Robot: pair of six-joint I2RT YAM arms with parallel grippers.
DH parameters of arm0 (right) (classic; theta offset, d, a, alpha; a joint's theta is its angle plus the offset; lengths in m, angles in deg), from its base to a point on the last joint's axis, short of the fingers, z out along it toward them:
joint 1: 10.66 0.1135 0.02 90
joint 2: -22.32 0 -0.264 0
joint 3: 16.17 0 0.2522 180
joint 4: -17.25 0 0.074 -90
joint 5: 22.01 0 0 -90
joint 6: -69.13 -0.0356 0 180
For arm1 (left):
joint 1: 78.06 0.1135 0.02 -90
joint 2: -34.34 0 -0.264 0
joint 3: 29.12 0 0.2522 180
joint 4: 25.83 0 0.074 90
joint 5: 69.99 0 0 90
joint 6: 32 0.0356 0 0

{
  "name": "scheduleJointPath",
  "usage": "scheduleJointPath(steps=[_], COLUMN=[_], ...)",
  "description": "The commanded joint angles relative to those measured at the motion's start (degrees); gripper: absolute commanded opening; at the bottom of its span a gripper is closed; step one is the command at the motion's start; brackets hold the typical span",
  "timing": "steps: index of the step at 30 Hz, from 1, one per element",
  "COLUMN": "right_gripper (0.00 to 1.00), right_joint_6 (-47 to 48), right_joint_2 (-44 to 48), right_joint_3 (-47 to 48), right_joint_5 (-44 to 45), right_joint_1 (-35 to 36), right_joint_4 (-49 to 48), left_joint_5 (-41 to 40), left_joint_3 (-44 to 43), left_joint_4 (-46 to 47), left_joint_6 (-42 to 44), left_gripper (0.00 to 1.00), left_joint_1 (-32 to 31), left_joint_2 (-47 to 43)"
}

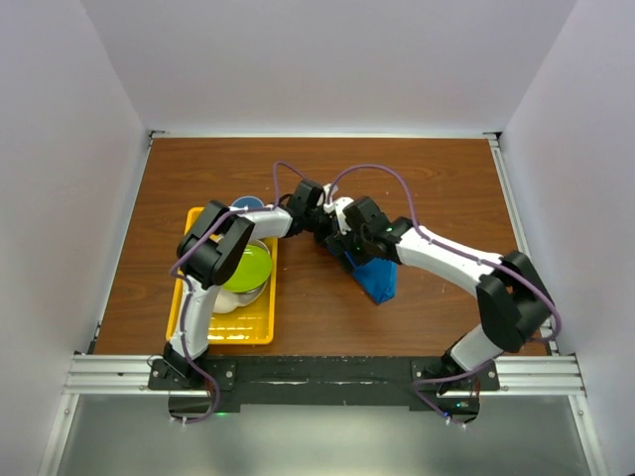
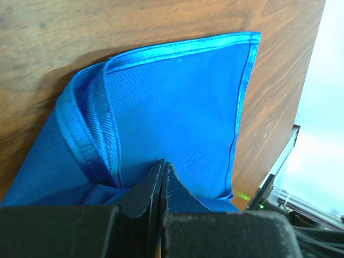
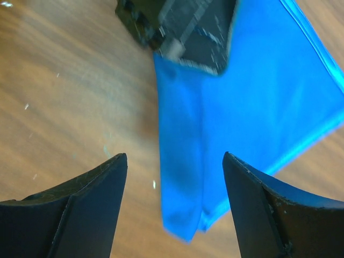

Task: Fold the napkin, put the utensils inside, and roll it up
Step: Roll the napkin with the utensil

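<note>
The bright blue napkin (image 1: 377, 280) lies folded in the middle of the brown table. In the left wrist view the napkin (image 2: 177, 107) shows stacked layers and shiny hems. My left gripper (image 2: 162, 164) is shut, its tips pinching the cloth near one end. In the right wrist view the napkin (image 3: 242, 102) spreads out from the left gripper's black body (image 3: 183, 27). The right gripper (image 3: 175, 155) hovers open above its narrow folded corner, touching nothing. In the top view both grippers (image 1: 332, 230) (image 1: 352, 256) meet over the napkin's far end. The utensils are out of view.
A yellow tray (image 1: 260, 332) sits at the left, under the left arm, with a green bowl (image 1: 248, 266) and a white bowl (image 1: 228, 299) in it. A small blue cup (image 1: 246, 205) stands just beyond it. White walls enclose the table on three sides.
</note>
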State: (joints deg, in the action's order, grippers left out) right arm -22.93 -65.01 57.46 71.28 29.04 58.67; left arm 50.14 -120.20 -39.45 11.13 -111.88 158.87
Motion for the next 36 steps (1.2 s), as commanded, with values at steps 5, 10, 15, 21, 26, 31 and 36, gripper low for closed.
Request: scheduleJointPath(steps=[5, 10, 15, 21, 26, 31, 36], right_gripper=[0.75, 0.69, 0.46, 0.03, 0.0, 0.0, 0.0], right_joint_6=[-0.74, -5.04, -12.59, -18.75, -19.29, -18.33, -18.15], right_joint_2=[-8.55, -11.89, -13.66, -14.1, -12.69, -16.11, -22.96], right_joint_3=[0.33, 0.68, -1.95, -9.42, -14.94, -14.45, -10.75], right_joint_5=[5.06, 8.74, 9.1, -1.41, -16.8, -34.02, -44.76], right_joint_1=[3.71, 4.24, 3.81, -0.05, -4.89, -12.1, -17.37], right_joint_4=[-13.51, -12.02, -10.43, -16.92, -24.74, -30.29, -30.03], left_joint_5=[-2.8, -2.27, -1.74, -2.43, -5.34, -7.8, -7.81], left_joint_3=[2.79, 2.96, 2.96, 2.61, -2.56, -4.07, 0.75], left_joint_4=[-12.89, -12.19, -11.31, -11.04, -13.76, -16.84, -17.29], left_joint_6=[0.55, -0.32, -0.94, 0.9, 4.59, 5.39, 4.77], left_gripper=[0.0, 0.0, 0.0, 0.07, 0.4, 0.44, 0.45], left_joint_1=[0.6, 0.6, 0.86, 2.71, 4.38, 4.29, 3.85], left_joint_2=[3.35, 3.26, 2.39, -4.09, -11.49, -16.95, -20.11])
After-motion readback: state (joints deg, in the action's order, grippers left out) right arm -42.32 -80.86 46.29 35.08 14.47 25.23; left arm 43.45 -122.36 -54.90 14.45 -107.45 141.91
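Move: The blue napkin's rolled edge, where the right fingers will close, lies about 3 cm left, 1 cm ahead and 7 cm below the right hand. The napkin's near corner is roughly 9 cm back, 2 cm right and 8 cm below. Off to that hand's left, the green plate lies some 30 cm away, level fore and aft. From the left hand, shut on the roll's far part, the grip spot is about 6 cm back and 4 cm right, level in height. The right hand pinches the napkin's rolled edge: it goes down about 7 cm and some 3 cm left with fingers open, shuts them, then stays nearly in place while the wrist tilts roughly 35 degrees, swinging the fingers to point more leftward. After this grip closes, the left hand, first easing back about 1 cm, lets go of the roll, opens halfway and rises some 11 cm, drifting left. ##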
